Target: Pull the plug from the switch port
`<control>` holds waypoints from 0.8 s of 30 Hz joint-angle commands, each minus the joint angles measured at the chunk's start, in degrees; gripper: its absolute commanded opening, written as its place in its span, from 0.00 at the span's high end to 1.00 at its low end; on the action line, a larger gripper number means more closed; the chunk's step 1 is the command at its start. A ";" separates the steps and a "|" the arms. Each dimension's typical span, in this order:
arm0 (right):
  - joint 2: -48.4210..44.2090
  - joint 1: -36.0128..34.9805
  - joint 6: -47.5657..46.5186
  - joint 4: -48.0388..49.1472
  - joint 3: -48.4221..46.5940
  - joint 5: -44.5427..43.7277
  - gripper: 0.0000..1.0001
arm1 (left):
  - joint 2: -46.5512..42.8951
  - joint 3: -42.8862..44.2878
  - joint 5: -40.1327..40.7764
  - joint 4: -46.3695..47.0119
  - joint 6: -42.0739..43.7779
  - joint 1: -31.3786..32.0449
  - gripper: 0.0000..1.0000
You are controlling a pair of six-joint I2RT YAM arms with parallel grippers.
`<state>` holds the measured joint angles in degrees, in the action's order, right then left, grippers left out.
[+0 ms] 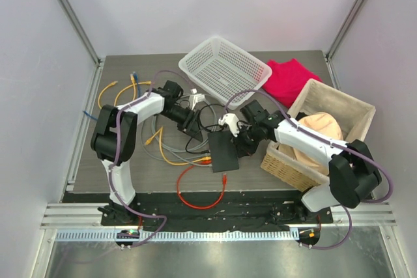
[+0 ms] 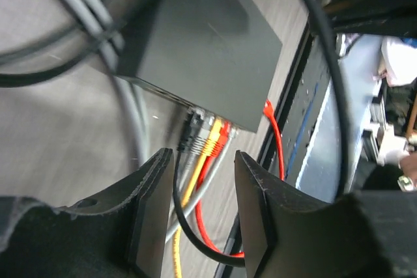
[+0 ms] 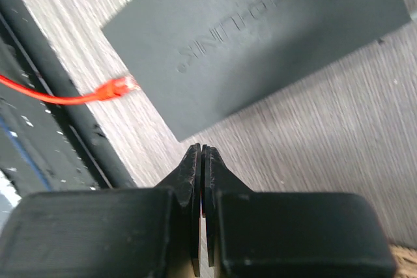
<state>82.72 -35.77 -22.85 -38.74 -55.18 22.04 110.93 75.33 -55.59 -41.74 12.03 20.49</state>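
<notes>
The switch (image 1: 223, 151) is a flat black box lying in the middle of the table. It also shows in the left wrist view (image 2: 202, 50) and the right wrist view (image 3: 260, 30). Black (image 2: 190, 136), yellow (image 2: 212, 144) and red (image 2: 223, 136) plugs, with a grey one among them, sit in ports along its left edge. My left gripper (image 2: 201, 161) (image 1: 193, 123) stands just short of those plugs. Its jaws are apart, with the cables running between them untouched. My right gripper (image 3: 202, 151) (image 1: 238, 136) is shut on nothing, close to the switch's right corner.
A loose red plug (image 3: 120, 86) lies beside the switch. A white mesh basket (image 1: 225, 69) and a red cloth (image 1: 290, 77) sit at the back. A wicker box (image 1: 280, 164) with a hat stands at the right. Cables (image 1: 130, 89) trail left, and a red loop (image 1: 202, 193) lies by the front edge.
</notes>
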 commanded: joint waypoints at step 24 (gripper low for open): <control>3.33 -0.18 4.66 3.59 0.07 -0.51 0.99 | 6.93 0.52 3.74 5.08 -4.30 7.28 0.49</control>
<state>88.47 -35.77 -19.20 -36.40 -55.81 21.93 117.19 74.24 -52.80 -38.04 8.05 27.16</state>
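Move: The black plug on the switch's port side sits about 5 cm behind the left hand, 5 cm to its right and some 6 cm lower. The yellow plug is about 3 cm farther back in the same row, and the switch's middle lies about 6 cm to the right of the black plug. From the right hand the switch's middle is level and about 7 cm to the left, 5 cm down, the loose red plug 8 cm back and 6 cm left. The left hand, half open throughout, first swings back about 4 cm while sinking, then eases right some 3 cm and keeps lowering, roughly 4 cm down in all, edging slightly forward again as its fingers come over the black plug with the cable running between them; no grip on it yet. Meanwhile the right hand, still shut, sinks about 2 cm beside the switch's right edge, tipping slightly, and then stays there; contact with the switch can't be made out. ##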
